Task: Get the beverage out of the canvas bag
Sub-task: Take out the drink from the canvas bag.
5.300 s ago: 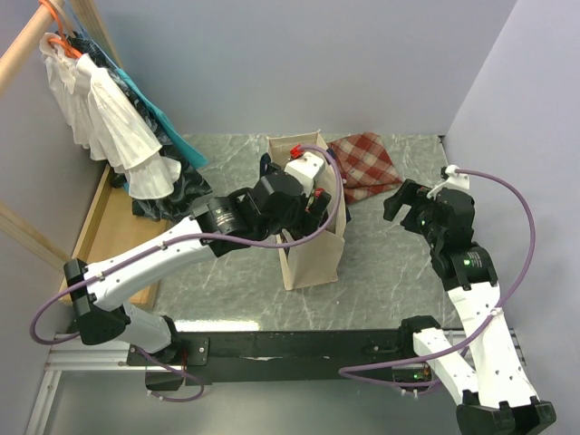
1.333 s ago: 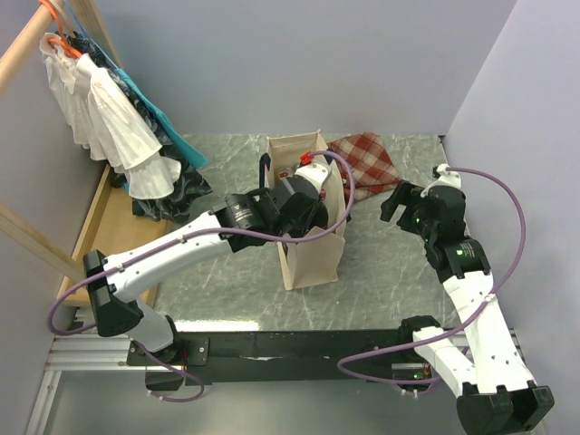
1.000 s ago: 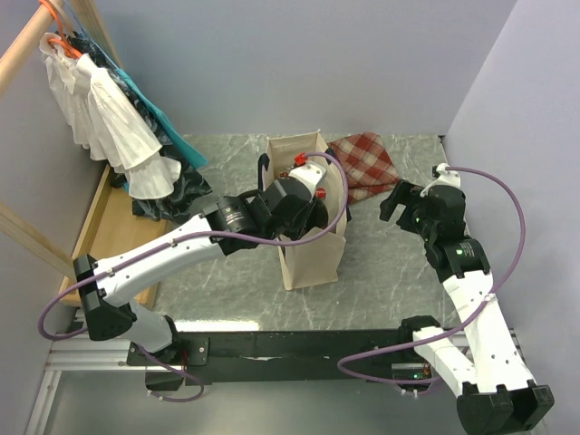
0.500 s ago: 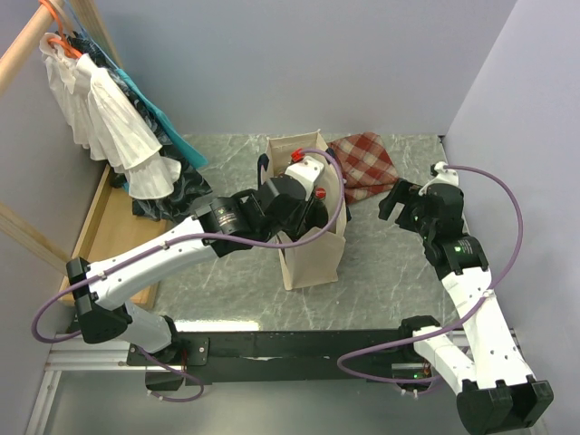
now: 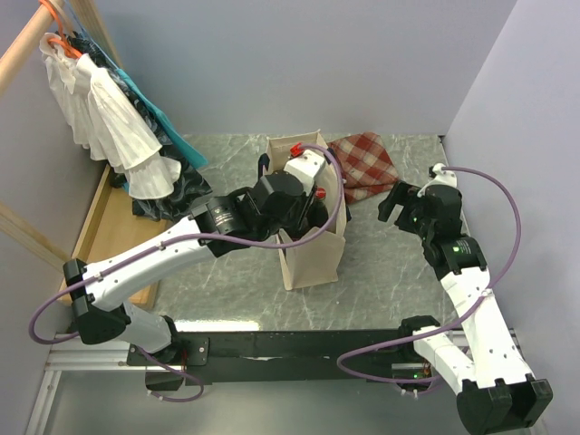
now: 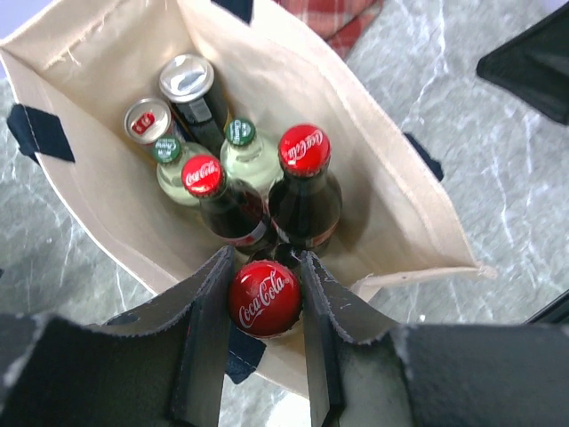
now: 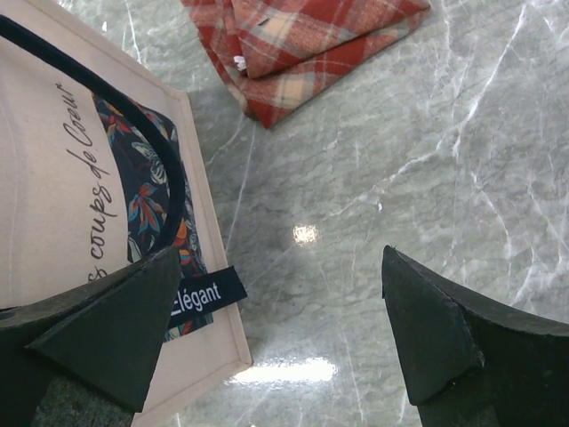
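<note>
The cream canvas bag (image 5: pixel 313 258) stands open in the middle of the table, its navy handles hanging loose. My left gripper (image 6: pixel 264 298) hangs over the bag's mouth (image 6: pixel 116 222), shut on the red cap of a cola bottle (image 6: pixel 264 298), the beverage; its body below the cap is mostly hidden. Several more bottles and cans stand inside, among them another red-capped cola bottle (image 6: pixel 304 147) and a silver-topped can (image 6: pixel 186 76). My right gripper (image 7: pixel 281 267) is open and empty, just right of the bag's printed side (image 7: pixel 53 205), high over the marble.
A folded red checked cloth (image 5: pixel 365 163) lies behind and to the right of the bag, also visible in the right wrist view (image 7: pixel 302 44). Clothes hang from a rail (image 5: pixel 109 118) at the far left above a wooden tray (image 5: pixel 109 227).
My left wrist remains over the bag's mouth, still clamped on the bottle cap. The right arm has barely moved.
</note>
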### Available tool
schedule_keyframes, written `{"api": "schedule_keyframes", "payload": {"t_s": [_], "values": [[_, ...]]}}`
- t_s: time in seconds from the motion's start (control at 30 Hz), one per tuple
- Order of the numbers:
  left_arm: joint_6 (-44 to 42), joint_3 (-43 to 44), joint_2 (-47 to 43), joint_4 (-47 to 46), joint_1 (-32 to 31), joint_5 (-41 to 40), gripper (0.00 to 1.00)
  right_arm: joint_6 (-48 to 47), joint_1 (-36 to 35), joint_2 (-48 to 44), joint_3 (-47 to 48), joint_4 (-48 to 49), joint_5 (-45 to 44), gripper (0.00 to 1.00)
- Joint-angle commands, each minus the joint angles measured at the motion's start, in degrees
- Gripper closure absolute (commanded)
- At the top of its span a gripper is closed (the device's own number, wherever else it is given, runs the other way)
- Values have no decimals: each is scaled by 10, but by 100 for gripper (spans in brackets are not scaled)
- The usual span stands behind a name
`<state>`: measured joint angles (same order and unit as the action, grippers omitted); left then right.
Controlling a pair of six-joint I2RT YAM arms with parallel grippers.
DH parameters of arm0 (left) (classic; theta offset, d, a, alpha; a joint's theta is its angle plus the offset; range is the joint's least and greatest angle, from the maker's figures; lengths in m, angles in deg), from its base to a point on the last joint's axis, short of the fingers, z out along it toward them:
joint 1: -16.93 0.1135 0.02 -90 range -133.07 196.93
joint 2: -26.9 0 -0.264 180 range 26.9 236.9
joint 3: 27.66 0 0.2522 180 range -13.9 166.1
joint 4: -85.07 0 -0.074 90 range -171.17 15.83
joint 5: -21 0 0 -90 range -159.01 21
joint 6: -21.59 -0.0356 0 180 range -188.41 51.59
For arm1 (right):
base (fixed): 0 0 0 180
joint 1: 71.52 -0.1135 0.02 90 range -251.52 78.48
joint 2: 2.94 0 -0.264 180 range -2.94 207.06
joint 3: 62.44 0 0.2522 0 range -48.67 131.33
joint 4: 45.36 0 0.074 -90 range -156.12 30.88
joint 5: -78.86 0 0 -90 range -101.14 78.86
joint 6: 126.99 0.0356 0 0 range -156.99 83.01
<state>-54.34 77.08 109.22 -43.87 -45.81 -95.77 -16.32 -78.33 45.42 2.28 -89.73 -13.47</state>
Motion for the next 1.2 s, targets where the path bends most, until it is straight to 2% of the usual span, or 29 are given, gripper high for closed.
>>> {"api": "schedule_keyframes", "payload": {"t_s": [0.0,0.27,0.7,1.17], "values": [[-18,56,-65,-146,-3,-23,99,-7,2,-5,-4,20,0,0],[-38,51,-84,-187,-3,-17,99,-7,2,-7,-8,19,-4,0],[-72,90,-94,-201,-3,-19,99,-2,1,-13,-16,20,-4,0],[-84,178,-81,-174,-4,11,99,-3,1,-13,-20,20,-5,0]]}}
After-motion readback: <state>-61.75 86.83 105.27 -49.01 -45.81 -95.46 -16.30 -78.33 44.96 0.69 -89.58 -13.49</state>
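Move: Just inside the near part of the canvas bag, the left hand already holds the drink, a red-capped cola bottle, by its top; the bag mouth's middle is about 4 cm ahead, 1 cm right and 3 cm below. One red cap sits roughly 6 cm ahead, 1 cm left; another some 5 cm ahead, 5 cm right, both about 8 cm lower. From the right hand, the drink is about 21 cm left, 3 cm back, nearly level. Drawing the cola bottle almost straight up by its top, the left hand rises about 12 cm out from among the other bottles, quicker towards the end. The fingers keep their hold while the wrist tips their points upward by some 15 degrees, drifting barely a centimetre to the left. ##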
